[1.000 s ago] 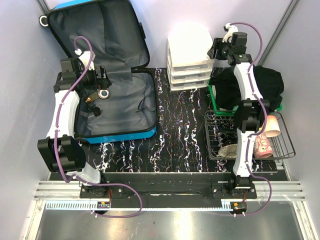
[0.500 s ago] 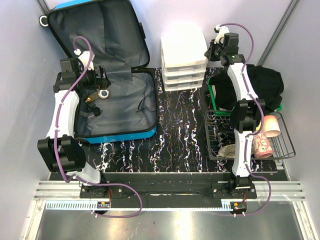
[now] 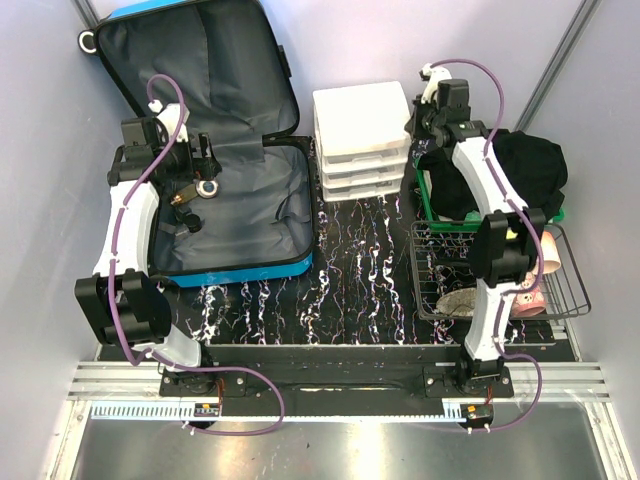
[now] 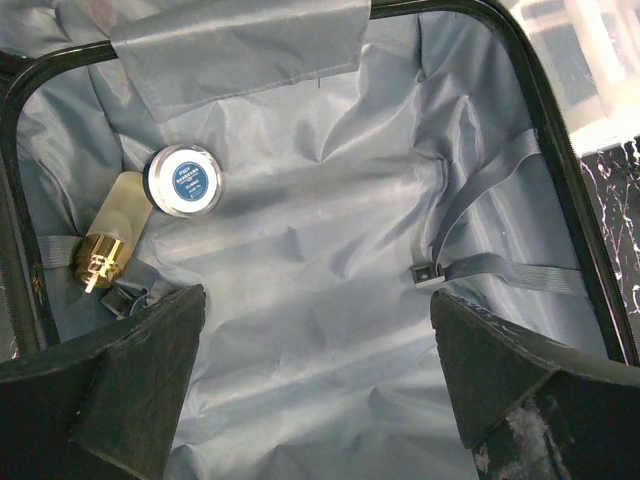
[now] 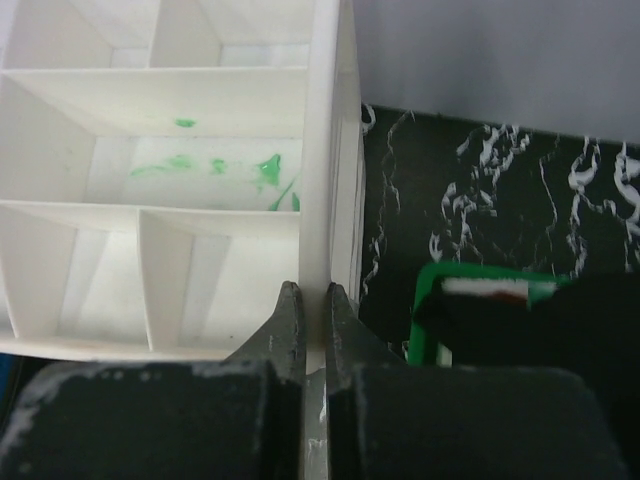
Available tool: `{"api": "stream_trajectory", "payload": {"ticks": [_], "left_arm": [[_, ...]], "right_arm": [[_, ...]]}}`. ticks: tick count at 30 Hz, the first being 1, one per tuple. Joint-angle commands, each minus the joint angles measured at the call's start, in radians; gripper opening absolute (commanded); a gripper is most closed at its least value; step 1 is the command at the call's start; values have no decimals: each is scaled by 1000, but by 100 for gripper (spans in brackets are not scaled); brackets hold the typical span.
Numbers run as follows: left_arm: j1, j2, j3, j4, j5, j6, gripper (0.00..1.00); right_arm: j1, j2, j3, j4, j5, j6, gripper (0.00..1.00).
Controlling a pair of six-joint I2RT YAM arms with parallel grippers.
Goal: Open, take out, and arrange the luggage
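Note:
The luggage lies open at the left, blue shell around dark grey lining, its lid propped up against the back wall. Inside it rest a round tin and a gold-capped bottle. My left gripper hovers open over the lining, to the right of both items, with nothing between its fingers. It shows above the suitcase in the top view. My right gripper is shut on the right side wall of the white organiser, at the back centre.
The white organiser stands just right of the suitcase. A green tray holding black cloth sits behind a wire basket with cups at the right. Black marbled tabletop lies between.
My right gripper has closed on the organiser's side wall and the organiser has slid left toward the suitcase. The left arm has not moved.

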Motion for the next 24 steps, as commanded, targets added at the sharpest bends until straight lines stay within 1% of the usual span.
{"api": "stream_trajectory", "payload": {"ticks": [1,2,5,9,13,14,15,16,18,19,20,22,23,24], "left_arm": [[8,-28,-5,37,-29,-4,99],[8,-26,-5,35,-38,-2,99],[8,-25,-8,35,-37,13,99],[10,-34,-43,52,-54,53,99],[19,9,-16,-18,-60,100,99],[30,23,13,-43,-54,119,99],[36,35,30,-93,-37,133,99],[43,57,43,-115,-13,145,99],[71,69,64,-143,9,179,99],[77,75,69,-147,14,191,99],[92,78,86,-155,15,229,99],[103,100,115,-199,40,287,99],[109,107,145,-218,41,345,99],[111,115,162,-271,46,381,99]], "right_arm": [[11,-226,-177,-2,23,71,0],[12,-251,-247,3,24,77,0],[14,-334,-355,-2,17,98,0],[23,-409,-440,-28,-29,137,0],[39,-472,-503,-31,-37,173,0],[39,-480,-513,-33,-49,187,4],[39,-485,-514,-36,-81,189,14],[39,-498,-515,-40,-91,192,38],[39,-520,-518,-28,-106,200,51],[39,-526,-517,-24,-105,198,65],[39,-534,-518,-17,-97,183,72],[39,-555,-515,4,-80,151,79],[37,-561,-515,15,-71,111,88],[37,-575,-518,44,-50,95,92]]}}
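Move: The closed right fingers are on the right wall of the white drawer unit, whose middle is about 12 cm to the left, 3 cm ahead and 11 cm below. The green bin of black cloth is some 24 cm right and 4 cm back. For the left hand, the black-capped bottle is roughly 7 cm left, 5 cm back and 15 cm below; the gold-capped bottle is level with the hand, 9 cm left, and the round jar 4 cm left, 2 cm ahead. Still pinching the drawer unit's right wall, the right hand drags it quickly straight back, tipping slightly down, then opens wide and comes free, just starting to rise after about 14 cm of travel. The open left hand meanwhile moves about 5 cm left and as much down towards the small bottles in the suitcase, tilting further down. ##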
